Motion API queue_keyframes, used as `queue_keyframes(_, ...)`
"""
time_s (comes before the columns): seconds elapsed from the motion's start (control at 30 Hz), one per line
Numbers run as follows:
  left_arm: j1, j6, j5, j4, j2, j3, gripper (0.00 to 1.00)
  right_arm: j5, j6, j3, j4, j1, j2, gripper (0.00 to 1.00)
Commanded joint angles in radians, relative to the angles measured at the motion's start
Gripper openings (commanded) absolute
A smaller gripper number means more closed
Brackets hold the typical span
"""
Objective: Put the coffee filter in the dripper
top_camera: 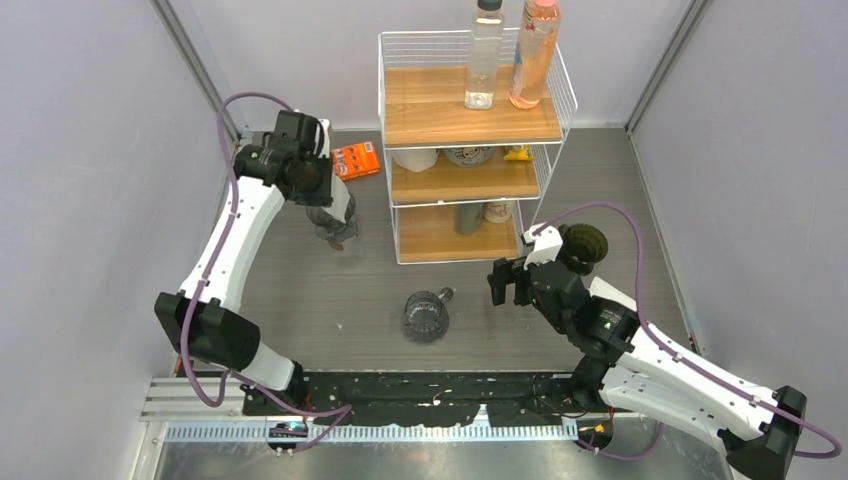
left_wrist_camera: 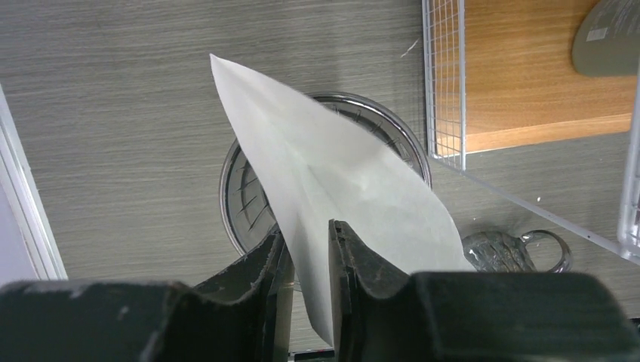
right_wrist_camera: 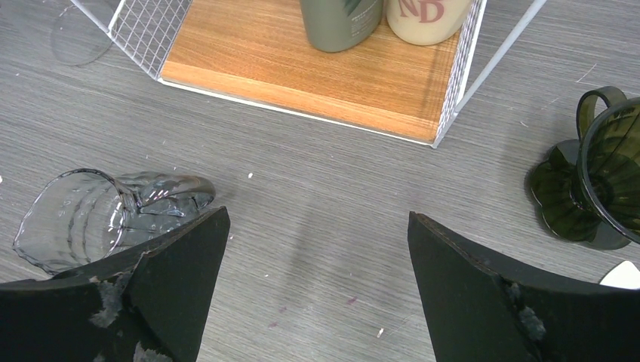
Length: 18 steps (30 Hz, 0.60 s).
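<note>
The white paper coffee filter (left_wrist_camera: 332, 166) stands on edge between the fingers of my left gripper (left_wrist_camera: 306, 230). The jaws are slightly parted; the paper leans on the right finger (left_wrist_camera: 355, 260). Its pointed corner reaches out over the round, ribbed, smoky-clear dripper (left_wrist_camera: 245, 192), which sits on a clear glass vessel directly below. From above, the left gripper (top_camera: 335, 215) hangs over that dripper (top_camera: 338, 232) just left of the shelf, and the filter sticks out under it. My right gripper (right_wrist_camera: 318, 215) is wide open over bare table, holding nothing, right of centre (top_camera: 505, 283).
A white wire shelf with wooden boards (top_camera: 465, 150) stands at the back, bottles on top. A clear glass cup with a handle (top_camera: 426, 315) sits mid-table. A dark green cone with a handle (right_wrist_camera: 604, 181) stands right of the shelf. An orange packet (top_camera: 356, 159) lies back left.
</note>
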Motion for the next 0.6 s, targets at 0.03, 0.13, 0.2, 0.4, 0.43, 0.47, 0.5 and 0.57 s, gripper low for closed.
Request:
queue_keyframes(0.03,0.004,0.002,-0.01,-0.032,-0.041,0.073,0.38,0.019,-0.013,-0.004,0.042,-0.002,0.008,0.96)
queue_keyframes(0.13,0.004,-0.013,-0.006,-0.037,-0.067,0.084,0.45,0.02,-0.013,-0.004,0.041,-0.001,0.01,0.96)
queue_keyframes(0.2,0.004,-0.02,-0.002,-0.03,-0.09,0.084,0.49,0.021,-0.013,-0.003,0.041,-0.001,0.013,0.95)
queue_keyframes(0.4,0.003,-0.056,0.02,-0.007,-0.148,0.091,0.56,0.021,-0.015,-0.002,0.041,-0.002,0.017,0.96)
queue_keyframes(0.43,0.003,-0.059,0.031,-0.004,-0.152,0.096,0.56,0.022,-0.015,-0.002,0.041,-0.003,0.017,0.96)
queue_keyframes(0.47,0.003,-0.063,0.04,-0.001,-0.155,0.103,0.57,0.021,-0.014,-0.002,0.041,-0.003,0.016,0.96)
queue_keyframes(0.5,0.003,-0.069,0.047,0.004,-0.156,0.11,0.57,0.022,-0.014,-0.002,0.041,-0.003,0.015,0.95)
queue_keyframes(0.57,0.002,-0.081,0.096,0.01,-0.152,0.13,0.57,0.022,-0.015,-0.004,0.041,-0.003,0.015,0.96)
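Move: The glass dripper, with the filter standing in it, is almost under the left hand: about 2 cm ahead, 1 cm right, its middle 5 cm below, with the carafe beneath it. From that hand the shelf's near left foot is roughly 3 cm back and 12 cm right, the glass mug 15 cm back and 19 cm right, the orange bag 18 cm ahead and 1 cm right. From the right hand the dripper lies some 14 cm ahead, 35 cm left, slightly above. With its fingers already loosening around the paper filter, the left hand goes on opening, from about a quarter to just over half, and comes free of the paper as it lifts straight up off the dripper. The climb quickens to some 6.5 cm in all, the hand drawing back about 2 cm towards its base in the later part while the wrist tips the fingers up and outward by roughly 10 degrees. ##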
